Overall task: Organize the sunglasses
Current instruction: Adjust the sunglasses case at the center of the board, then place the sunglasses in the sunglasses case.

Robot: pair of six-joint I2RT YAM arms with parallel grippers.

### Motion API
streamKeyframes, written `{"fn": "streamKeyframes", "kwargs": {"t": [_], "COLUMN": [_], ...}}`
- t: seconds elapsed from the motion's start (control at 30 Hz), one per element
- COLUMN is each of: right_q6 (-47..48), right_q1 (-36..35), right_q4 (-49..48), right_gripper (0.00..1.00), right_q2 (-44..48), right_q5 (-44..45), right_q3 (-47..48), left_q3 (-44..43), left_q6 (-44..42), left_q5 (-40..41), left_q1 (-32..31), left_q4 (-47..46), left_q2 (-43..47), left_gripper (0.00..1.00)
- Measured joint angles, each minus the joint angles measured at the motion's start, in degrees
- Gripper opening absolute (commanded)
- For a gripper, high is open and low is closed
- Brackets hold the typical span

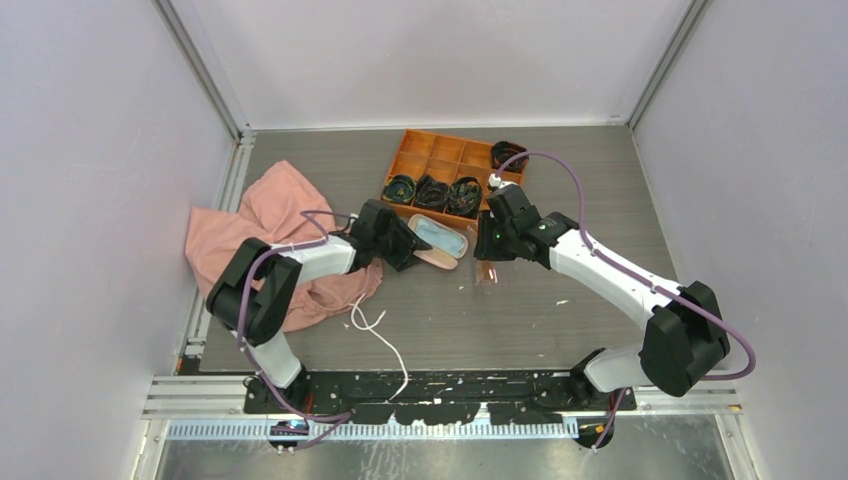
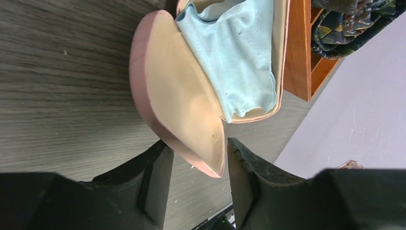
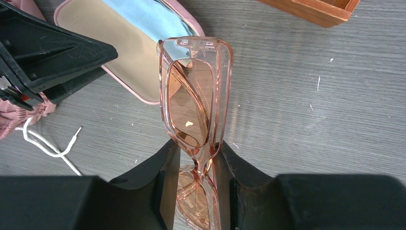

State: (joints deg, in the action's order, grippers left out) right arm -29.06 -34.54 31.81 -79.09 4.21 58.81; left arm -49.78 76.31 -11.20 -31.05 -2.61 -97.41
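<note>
The sunglasses (image 3: 194,100), with a clear pinkish frame and orange lenses, are folded and held upright at their bridge by my right gripper (image 3: 196,148), which is shut on them. They hang just above the table (image 1: 487,272), right of the open pink case (image 1: 438,242). A light blue cloth (image 2: 239,52) lies in the case's far half. The tip of the case's tan-lined lid (image 2: 177,96) sits between the fingers of my left gripper (image 2: 198,153), close to the right finger with a gap on the left. That gripper is open.
An orange compartment tray (image 1: 440,155) with dark bundles stands behind the case. A pink cloth bag (image 1: 270,215) lies at the left under the left arm. Its white cord (image 1: 385,340) trails toward the near edge.
</note>
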Motion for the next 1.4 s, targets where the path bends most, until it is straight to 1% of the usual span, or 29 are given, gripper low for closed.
{"fn": "streamKeyframes", "kwargs": {"t": [0.13,0.2,0.37,0.5,0.67,0.83,1.0,1.13,1.4], "right_q6": [0.0,0.0,0.0,0.0,0.0,-0.2,-0.9,-1.4,-3.8], "right_q1": [0.0,0.0,0.0,0.0,0.0,-0.5,-2.7,-5.6,-10.4], "right_q4": [0.0,0.0,-0.1,0.0,0.0,-0.6,-1.6,-1.6,-1.8], "right_gripper": [0.25,0.25,0.25,0.25,0.24,0.24,0.25,0.25,0.25], "right_q2": [0.0,0.0,0.0,0.0,0.0,0.9,1.1,-1.2,-8.1], "right_q5": [0.0,0.0,-0.1,-0.1,-0.7,-2.6,-4.6,-5.0,-3.2], "right_q3": [-0.1,-0.2,-0.6,-1.0,-1.1,-1.4,-1.6,-0.3,3.9], "left_q3": [-0.4,-1.1,-1.4,-2.0,-5.0,-9.0,-13.4,-17.6,-18.6], "left_q6": [-0.3,-0.6,-0.9,-2.5,-7.3,-15.5,-22.7,-27.7,-32.0], "left_q5": [0.0,-0.3,-0.7,-1.4,-3.4,-6.3,-10.6,-12.7,-13.3], "left_q1": [0.0,0.0,0.0,0.0,0.0,0.0,0.0,0.0,-0.1], "left_q4": [0.3,0.6,0.6,1.2,6.4,16.6,24.2,30.3,36.7], "left_q2": [-1.1,-2.5,-4.1,-4.1,-3.8,-2.0,-0.8,-0.8,-0.8], "left_gripper": [0.33,0.29,0.25,0.24,0.24,0.24,0.25,0.27,0.28]}}
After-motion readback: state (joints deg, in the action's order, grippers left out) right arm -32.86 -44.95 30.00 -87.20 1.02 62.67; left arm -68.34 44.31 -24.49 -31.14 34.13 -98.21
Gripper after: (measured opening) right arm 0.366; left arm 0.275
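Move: The open sunglasses case, with the blue cloth in it, has its middle about 5 cm to the left hand's right, 2 cm ahead and 3 cm below; the near end of its lid lies between the open fingertips. From that hand the wooden organizer is some 17 cm ahead and 9 cm right, the white cord 17 cm back and 10 cm left. From the right hand, still holding the sunglasses, the case is roughly 10 cm left, 2 cm ahead and 9 cm down, the organizer 17 cm ahead and 6 cm left. The left hand sinks about 2 cm as its fingers close and pinch the near end of the case's lid, then, keeping that grip, it draws back about 6 cm towards the robot and rises to finish some 3 cm above its starting height, turning about 30 degrees clockwise. The right hand waits at first with the sunglasses still gripped, then carries them about 7 cm left, 3 cm back and a little down, to over the open case beside the left fingers. ##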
